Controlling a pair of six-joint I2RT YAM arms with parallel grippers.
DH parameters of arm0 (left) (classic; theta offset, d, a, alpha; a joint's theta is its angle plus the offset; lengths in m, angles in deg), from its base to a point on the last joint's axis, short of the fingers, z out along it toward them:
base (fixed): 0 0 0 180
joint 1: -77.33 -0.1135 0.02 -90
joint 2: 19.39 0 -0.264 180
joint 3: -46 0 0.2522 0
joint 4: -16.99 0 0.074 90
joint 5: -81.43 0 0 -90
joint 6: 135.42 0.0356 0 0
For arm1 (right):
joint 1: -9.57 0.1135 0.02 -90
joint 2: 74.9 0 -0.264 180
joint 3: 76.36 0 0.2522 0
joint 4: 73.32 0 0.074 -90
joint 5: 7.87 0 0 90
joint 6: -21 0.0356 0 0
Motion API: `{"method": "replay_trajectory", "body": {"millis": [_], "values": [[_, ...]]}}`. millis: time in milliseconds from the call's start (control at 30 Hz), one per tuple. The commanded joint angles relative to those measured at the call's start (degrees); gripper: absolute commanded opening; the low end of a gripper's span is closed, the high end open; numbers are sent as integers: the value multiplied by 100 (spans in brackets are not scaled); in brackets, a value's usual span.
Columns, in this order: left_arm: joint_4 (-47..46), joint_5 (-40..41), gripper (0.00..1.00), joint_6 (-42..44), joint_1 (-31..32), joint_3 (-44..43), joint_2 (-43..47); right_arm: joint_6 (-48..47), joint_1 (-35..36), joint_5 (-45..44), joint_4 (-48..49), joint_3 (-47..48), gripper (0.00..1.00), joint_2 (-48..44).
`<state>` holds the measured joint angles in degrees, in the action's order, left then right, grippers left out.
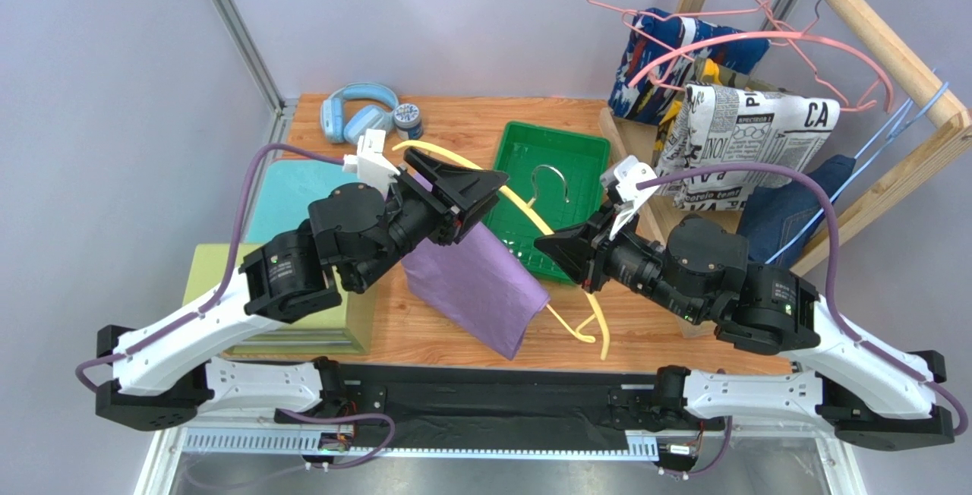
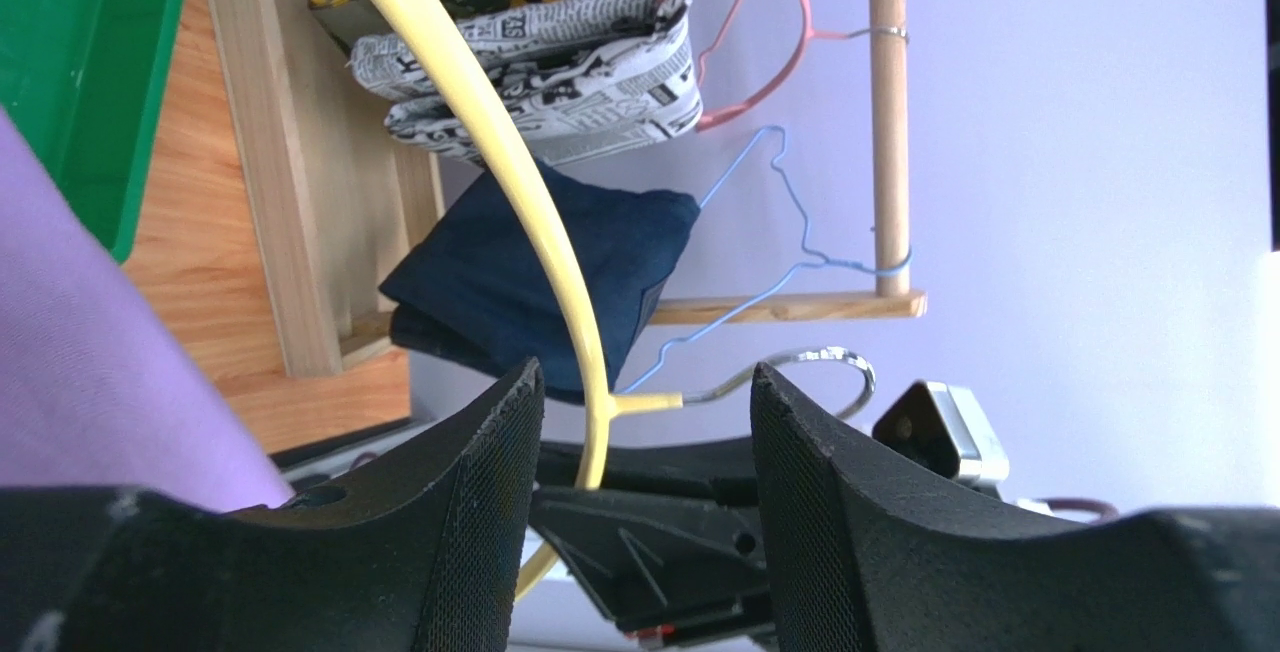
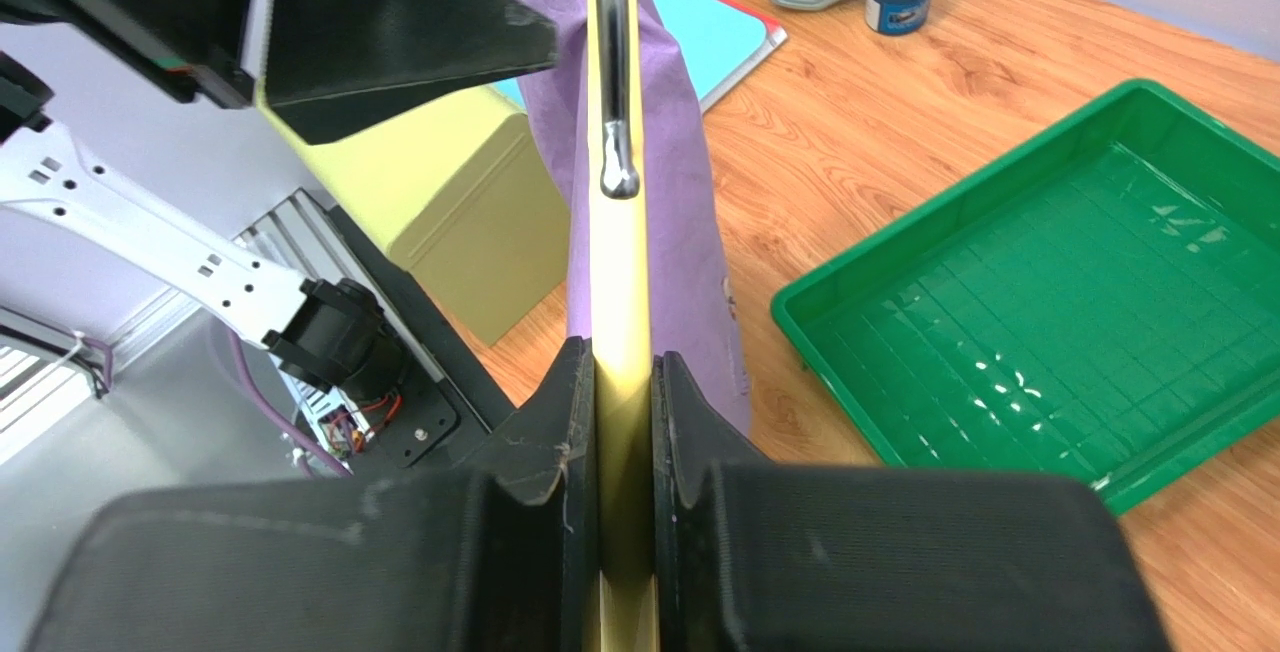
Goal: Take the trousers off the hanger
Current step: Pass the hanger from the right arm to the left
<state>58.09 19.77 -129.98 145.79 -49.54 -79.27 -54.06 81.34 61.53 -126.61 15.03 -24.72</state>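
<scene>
The purple trousers [image 1: 479, 279] hang over a yellow hanger [image 1: 596, 319] held above the table. My right gripper [image 1: 559, 247] is shut on the hanger's yellow bar [image 3: 616, 277], with purple cloth [image 3: 684, 232] draped just beyond its fingertips [image 3: 621, 352]. My left gripper [image 1: 485, 193] is open at the trousers' upper end. In the left wrist view the hanger's arm [image 2: 451, 67] crosses the gap beyond the left gripper [image 2: 646, 370], and the purple cloth [image 2: 75, 352] lies outside its left finger. Newsprint [image 1: 747, 136], denim [image 1: 787, 216], camouflage [image 1: 707, 71] and abstract-print [image 1: 662, 51] trousers hang at the rack.
A wooden rack [image 1: 890, 40] with pink hangers [image 1: 730, 17] and a blue hanger [image 1: 901, 131] stands at the back right. A green tray [image 1: 588, 153] lies mid-table. Headphones [image 1: 354, 114], a small jar [image 1: 407, 119], a teal pad [image 1: 285, 193] and an olive box [image 1: 217, 273] are on the left.
</scene>
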Motion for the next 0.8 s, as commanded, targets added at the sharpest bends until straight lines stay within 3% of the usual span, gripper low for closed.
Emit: {"method": "replay_trajectory", "body": {"millis": [0,167,267,300,400,467,567,600,700,767], "values": [[-299,322,58,-482,-18,-66,-235,-61,91,12,1307,148,0,-148],[-334,339,55,-536,-9,-137,-384,-140,319,74,1413,156,0,-104],[-526,278,40,-466,-9,-102,-393,-219,452,143,1308,261,0,27],[-571,208,26,-431,-17,-93,-367,-246,470,222,1255,288,0,62],[-684,-107,0,-343,-44,64,-148,-325,487,661,1272,201,0,10],[-851,-371,0,-351,-53,362,54,-351,479,812,1263,95,3,-130],[-791,-679,0,-413,-70,653,502,-456,487,996,1044,7,27,-262],[-773,-750,0,-413,-62,733,782,-492,479,1075,991,-54,42,-315],[-773,-1040,0,-448,-88,953,1327,-649,487,1295,956,-413,59,-718],[-756,-1486,0,-369,-158,866,1513,-773,479,1260,1201,-730,65,-1026]]}}
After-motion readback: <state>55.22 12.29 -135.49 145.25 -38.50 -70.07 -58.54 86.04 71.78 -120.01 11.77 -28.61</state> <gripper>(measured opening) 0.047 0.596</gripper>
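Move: The yellow hanger's bar at its neck lies about 4 cm to the right of the left gripper, 2 cm ahead and 2 cm below. The hook stands some 6 cm right of that gripper, 3 cm ahead and 2 cm above; the trousers' middle hangs about 5 cm back, 2 cm left and 12 cm lower. From the right gripper, still pinching the hanger, the open left gripper is roughly 4 cm ahead, 6 cm left and 6 cm above. Ease the open left gripper about 3 cm right, down and slightly forward onto the hanger bar by the neck, while the right keeps its pinch and feeds the bar back and left. Shut the left fingers on the bar, then open the right to let go, drawing it back to about 5 cm in all and turning it some 15 degrees counter-clockwise. Carry the hanger back and left with the left hand, about 5 cm. ##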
